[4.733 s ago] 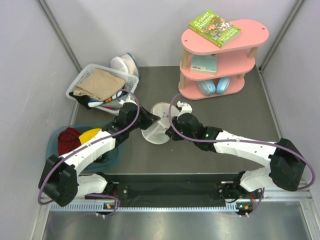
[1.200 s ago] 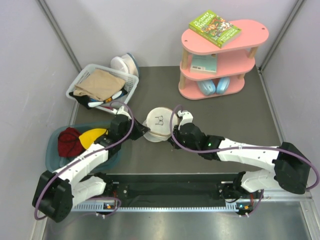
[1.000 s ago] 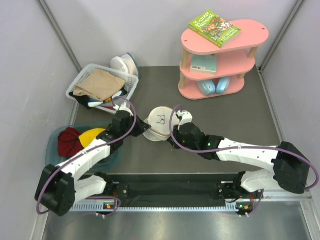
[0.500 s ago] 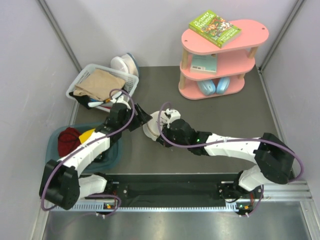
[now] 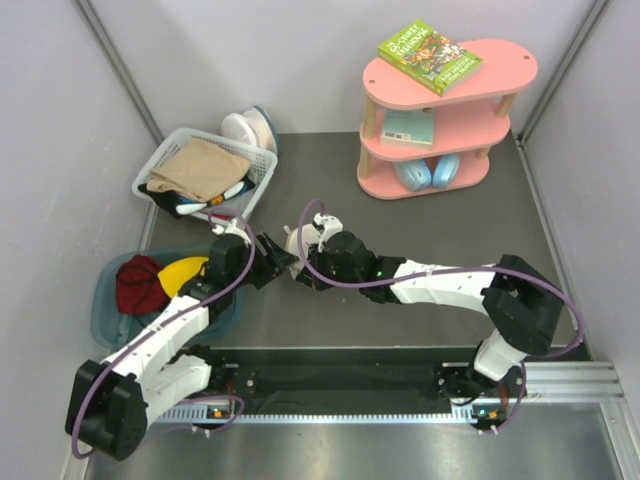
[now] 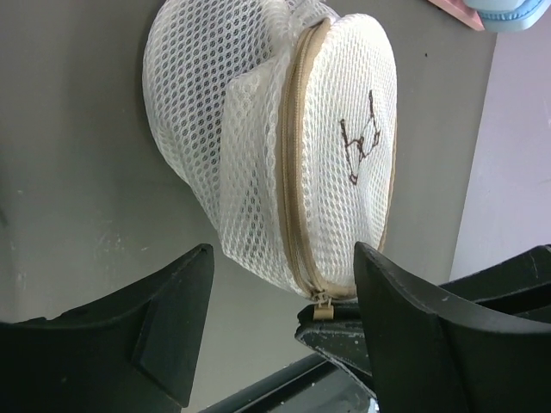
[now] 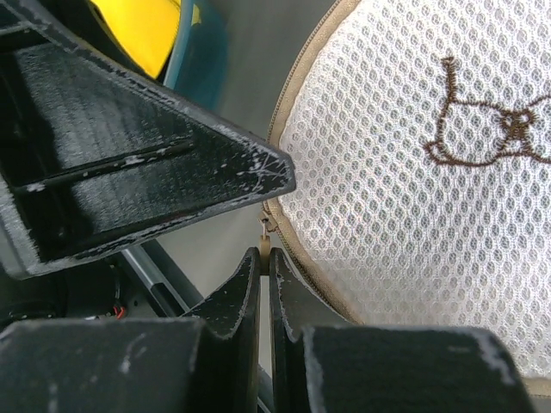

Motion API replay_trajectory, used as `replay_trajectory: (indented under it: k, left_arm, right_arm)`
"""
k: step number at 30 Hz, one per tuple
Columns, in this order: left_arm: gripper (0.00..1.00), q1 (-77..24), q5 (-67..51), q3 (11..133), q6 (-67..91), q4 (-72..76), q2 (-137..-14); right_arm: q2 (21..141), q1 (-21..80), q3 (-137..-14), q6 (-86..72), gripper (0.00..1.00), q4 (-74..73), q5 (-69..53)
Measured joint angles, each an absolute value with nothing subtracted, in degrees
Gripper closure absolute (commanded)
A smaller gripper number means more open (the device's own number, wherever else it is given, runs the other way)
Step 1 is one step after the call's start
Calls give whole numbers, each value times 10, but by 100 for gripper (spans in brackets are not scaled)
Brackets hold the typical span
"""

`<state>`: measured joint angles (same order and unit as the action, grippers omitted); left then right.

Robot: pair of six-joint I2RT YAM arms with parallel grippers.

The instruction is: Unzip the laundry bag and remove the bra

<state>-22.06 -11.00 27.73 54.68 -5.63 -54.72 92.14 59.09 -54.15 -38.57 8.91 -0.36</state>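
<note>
The laundry bag (image 6: 258,129), a cream-white mesh dome with a tan zipper (image 6: 293,181) and a small dark mark, stands on edge on the dark table. In the top view only a sliver of the laundry bag (image 5: 296,242) shows under my right wrist. My left gripper (image 6: 282,258) is open, its fingers either side of the bag's near end without touching it. My right gripper (image 7: 264,260) is shut on the tan zipper pull (image 7: 265,244) at the rim. The bra is hidden from view.
A white slatted basket (image 5: 160,165) of clothes stands at the back left. A teal bin (image 5: 108,312) with red and yellow items sits beside my left arm. A pink shelf (image 5: 500,60) with books stands at the back right.
My left gripper has opened and let go of the bag, then drawn back a little. My right arm has swung left with the zipper pull, and the bag has shifted left with it.
</note>
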Motion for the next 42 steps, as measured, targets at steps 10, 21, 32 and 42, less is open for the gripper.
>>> replay_trajectory:
  k: [10,21,32,42]
  left_arm:
    - [99,-222,-124,280,558,-27,-607]
    - [100,-222,-121,291,553,-24,-614]
    - [100,-222,-103,296,539,-32,-614]
    - [100,-217,-96,304,527,-35,-618]
  right_arm:
    - [922,591,-541,-385,100,84,-7]
    - [922,591,-541,-385,100,82,-6]
    - [890,590,-497,-391,100,84,9]
    - [800,583,-423,-403,100,54,62]
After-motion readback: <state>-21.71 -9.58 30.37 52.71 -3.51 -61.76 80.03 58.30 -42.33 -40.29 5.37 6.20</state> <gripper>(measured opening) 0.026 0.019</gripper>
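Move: The laundry bag's zipper edge runs between the left hand's open fingers, about 1 cm ahead, 1 cm right and 1 cm below. The bag's middle is some 5 cm ahead and 4 cm right of that hand, a few centimetres lower; the teal tub is roughly 28 cm left and 5 cm back. The right hand already grips the zipper pull at its fingertips, with the bag's middle about 7 cm ahead and 2 cm right. Left fingers close to pinch the zipper edge, then the right hand drags its held zipper pull about 6 cm right. ##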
